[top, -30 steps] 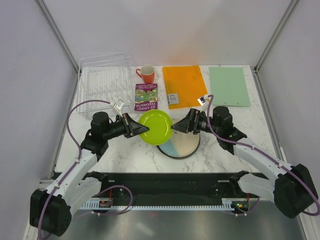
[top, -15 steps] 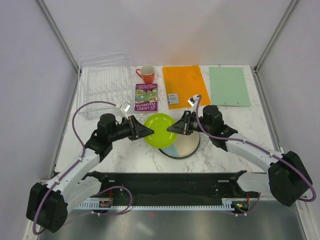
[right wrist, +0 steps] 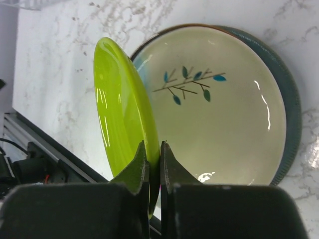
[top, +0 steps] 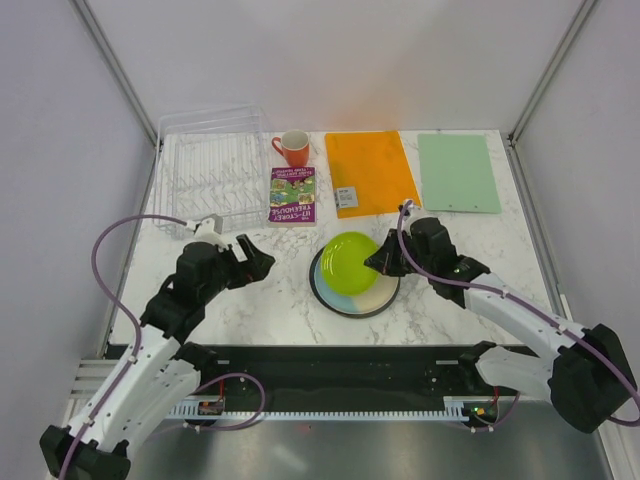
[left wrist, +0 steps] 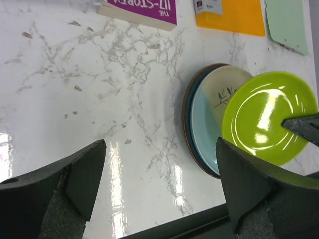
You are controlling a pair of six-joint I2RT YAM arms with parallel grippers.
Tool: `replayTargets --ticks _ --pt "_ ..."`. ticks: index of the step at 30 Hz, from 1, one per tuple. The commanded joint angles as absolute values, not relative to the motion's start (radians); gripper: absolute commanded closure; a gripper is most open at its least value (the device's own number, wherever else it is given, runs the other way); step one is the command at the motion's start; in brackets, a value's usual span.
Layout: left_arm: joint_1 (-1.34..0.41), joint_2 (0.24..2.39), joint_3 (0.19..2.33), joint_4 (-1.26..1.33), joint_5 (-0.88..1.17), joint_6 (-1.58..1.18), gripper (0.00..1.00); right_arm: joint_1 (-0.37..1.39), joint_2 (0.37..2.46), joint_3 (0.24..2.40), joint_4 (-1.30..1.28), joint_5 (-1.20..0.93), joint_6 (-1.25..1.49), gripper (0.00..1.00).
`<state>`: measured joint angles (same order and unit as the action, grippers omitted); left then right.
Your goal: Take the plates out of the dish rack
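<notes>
The lime-green plate is held tilted on edge over a stack of plates, its rim pinched in my shut right gripper. The right wrist view shows the fingers closed on that rim. Under it lies the cream-and-light-blue leaf plate on the dark teal plate. The grey-green plate is hidden. My left gripper is open and empty, left of the stack; its view shows bare marble between the fingers. The dish rack at the back left holds no plates.
An orange mug stands beside the rack. A purple book lies below the mug. An orange mat and a green mat lie at the back right. The black rail runs along the near edge.
My left gripper let go of the lime-green plate and drew back to the left. My right gripper carried the plate right and down over the stack.
</notes>
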<state>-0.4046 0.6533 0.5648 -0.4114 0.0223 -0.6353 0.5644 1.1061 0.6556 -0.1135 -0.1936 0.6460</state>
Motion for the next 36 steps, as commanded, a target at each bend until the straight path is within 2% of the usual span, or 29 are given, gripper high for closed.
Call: replayTargets --ticks 1,5,7,10,12,19,24,27,29,33,36 --pt "-0.403 0.551 0.620 -0.517 -0.165 -0.577 0.03 0.561 1.127 0.640 -0.152 -0.130 0.643 1.00" --pt "-0.403 0.500 0.627 -0.554 -0.236 -0.618 0.03 0.560 1.166 0.644 -0.153 -0.127 0.641 0.98" --pt "-0.402 0.492 0.620 -0.555 -0.242 -0.635 0.03 0.558 1.198 0.646 -0.153 -0.110 0.646 0.91" --pt "-0.402 0.491 0.614 -0.557 -0.239 -0.643 0.03 0.557 1.229 0.649 -0.158 -0.104 0.646 0.89" --pt "-0.402 0.495 0.607 -0.560 -0.242 -0.641 0.03 0.557 1.241 0.647 -0.163 -0.097 0.649 0.69" --pt "-0.402 0.503 0.611 -0.566 -0.255 -0.641 0.03 0.557 1.200 0.658 -0.257 -0.008 0.652 0.27" --pt "-0.403 0.531 0.623 -0.568 -0.270 -0.626 0.00 0.557 1.120 0.675 -0.319 0.034 0.592 0.16" --pt "-0.402 0.555 0.633 -0.566 -0.287 -0.629 0.00 0.555 1.037 0.686 -0.345 0.090 0.542 0.04" --pt "-0.403 0.575 0.641 -0.563 -0.304 -0.626 0.00 0.555 0.964 0.690 -0.354 0.135 0.519 0.02" --pt "-0.402 0.623 0.653 -0.517 -0.348 -0.572 0.00 0.555 0.890 0.721 -0.415 0.383 0.474 0.02" --pt "-0.402 0.681 0.663 -0.393 -0.368 -0.462 0.00 0.558 0.876 0.742 -0.431 0.503 0.433 0.02"
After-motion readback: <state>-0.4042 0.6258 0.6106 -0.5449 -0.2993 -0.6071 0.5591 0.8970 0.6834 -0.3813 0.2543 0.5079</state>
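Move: The right hand pinches the green plate by its right rim; the middle of the plate stack it is meant for lies roughly 6 cm to that hand's left, about 1 cm ahead and some 8 cm below. The book is about 27 cm ahead and 25 cm left of the hand, the orange folder some 35 cm ahead and 2 cm left. From the empty left hand the stack is around 27 cm right and 2 cm back, 10 cm lower. Still pinching the green plate's rim, the right hand lowers the plate about 6 cm onto the stack and spreads its fingers wide to let go near the bottom. It then draws off to the right and climbs some 8 cm, turning clockwise and rolling its left side down. The open left hand eases about 6 cm left, away from the stack, turning counter-clockwise. ##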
